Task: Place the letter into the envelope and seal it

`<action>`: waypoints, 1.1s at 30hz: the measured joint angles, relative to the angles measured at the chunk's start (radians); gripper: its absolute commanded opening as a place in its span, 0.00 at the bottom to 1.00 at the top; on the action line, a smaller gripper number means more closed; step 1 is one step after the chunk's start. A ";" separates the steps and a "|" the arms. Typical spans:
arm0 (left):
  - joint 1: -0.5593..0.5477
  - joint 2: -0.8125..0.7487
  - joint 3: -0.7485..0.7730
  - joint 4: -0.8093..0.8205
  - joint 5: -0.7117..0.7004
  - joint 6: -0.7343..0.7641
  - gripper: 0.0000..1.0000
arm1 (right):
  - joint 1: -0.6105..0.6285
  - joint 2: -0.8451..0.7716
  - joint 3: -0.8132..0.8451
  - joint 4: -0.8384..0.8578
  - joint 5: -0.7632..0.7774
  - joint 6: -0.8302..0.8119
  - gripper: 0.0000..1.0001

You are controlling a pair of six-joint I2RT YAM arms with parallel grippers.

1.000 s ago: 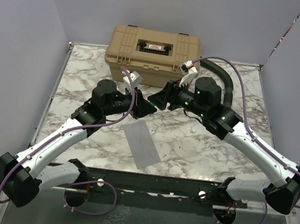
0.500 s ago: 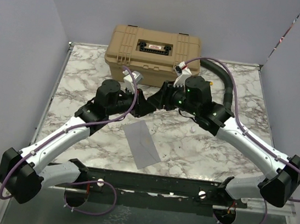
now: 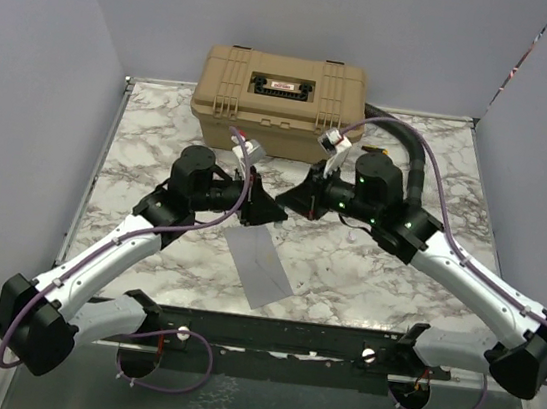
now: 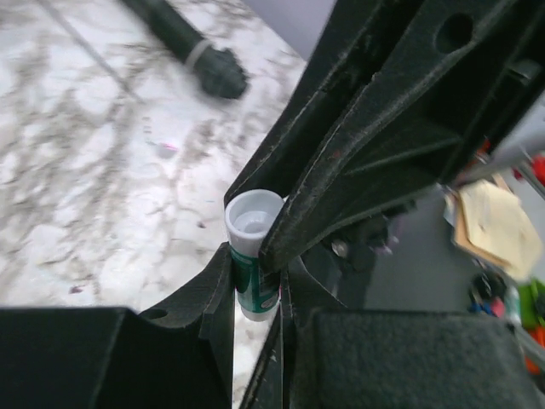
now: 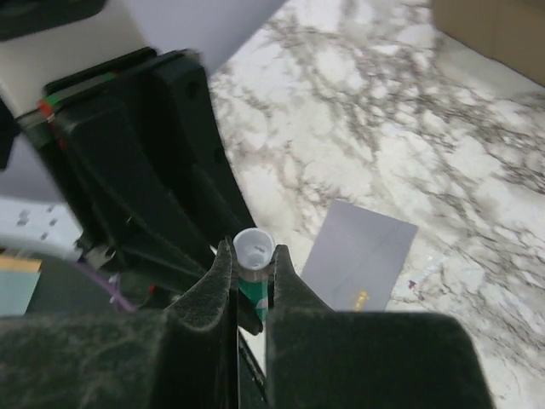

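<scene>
A glue stick (image 4: 252,256) with a white cap and a green body is held in the air between both grippers. My left gripper (image 4: 253,294) is shut on its green body. My right gripper (image 5: 253,266) is shut on the white cap end (image 5: 253,246). In the top view the two grippers, left (image 3: 265,207) and right (image 3: 296,199), meet tip to tip above the table's middle. The grey envelope (image 3: 259,263) lies flat on the marble just in front of them, flap closed, and shows again in the right wrist view (image 5: 359,256). The letter is out of view.
A closed tan case (image 3: 280,100) stands at the back of the table. A black corrugated hose (image 3: 409,144) loops behind the right arm. Grey walls close in the left, right and back. A dark metal rail (image 3: 277,334) runs along the near edge.
My right gripper closed from open onto the cap end of the glue stick. Both grippers shifted slightly toward the near edge.
</scene>
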 measured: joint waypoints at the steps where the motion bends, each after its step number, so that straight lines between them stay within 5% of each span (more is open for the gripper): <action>1: 0.000 -0.002 0.000 0.002 0.044 0.008 0.00 | -0.003 -0.032 -0.030 0.016 -0.045 -0.031 0.00; 10: -0.021 -0.093 -0.017 0.148 0.381 0.024 0.00 | -0.008 -0.203 -0.132 0.174 -0.436 -0.193 0.00; 11: -0.023 -0.102 -0.024 0.169 0.396 0.017 0.00 | -0.006 -0.203 -0.132 0.185 -0.461 -0.198 0.07; 14: -0.025 -0.115 -0.039 0.209 0.413 -0.002 0.00 | -0.005 -0.201 -0.131 0.198 -0.495 -0.198 0.62; 16: -0.024 -0.114 -0.043 0.220 0.397 -0.025 0.00 | -0.003 -0.201 -0.128 0.187 -0.488 -0.190 0.77; 25: -0.020 -0.063 -0.045 0.201 -0.010 -0.183 0.00 | 0.007 -0.214 -0.134 0.125 -0.057 -0.103 0.80; 33: -0.017 -0.069 -0.044 0.132 -0.338 -0.396 0.00 | 0.008 -0.224 -0.204 0.126 0.095 -0.055 0.76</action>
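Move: Between the two hands the glue stick is still pinched: it sits right in the left fingertips, and the right fingers are shut on its upper part, so its middle lies about 1 cm back from and 1 cm below them. From the left hand, the envelope lies some 25 cm below, about level fore-and-aft and 4 cm left; the toolbox is about 36 cm ahead, 4 cm left, and the screwdriver 24 cm ahead, 22 cm right, both lower. Drawing back together by about 9 cm and rising some 6 cm, both hands swing their fingertips back towards the robot with the glue stick between them. The right fingers then open wide and let go. Both hands return forward, wrists swinging back the other way, the right also sinking and edging away to its right; the left keeps its grip and goes some 12 cm forward. ##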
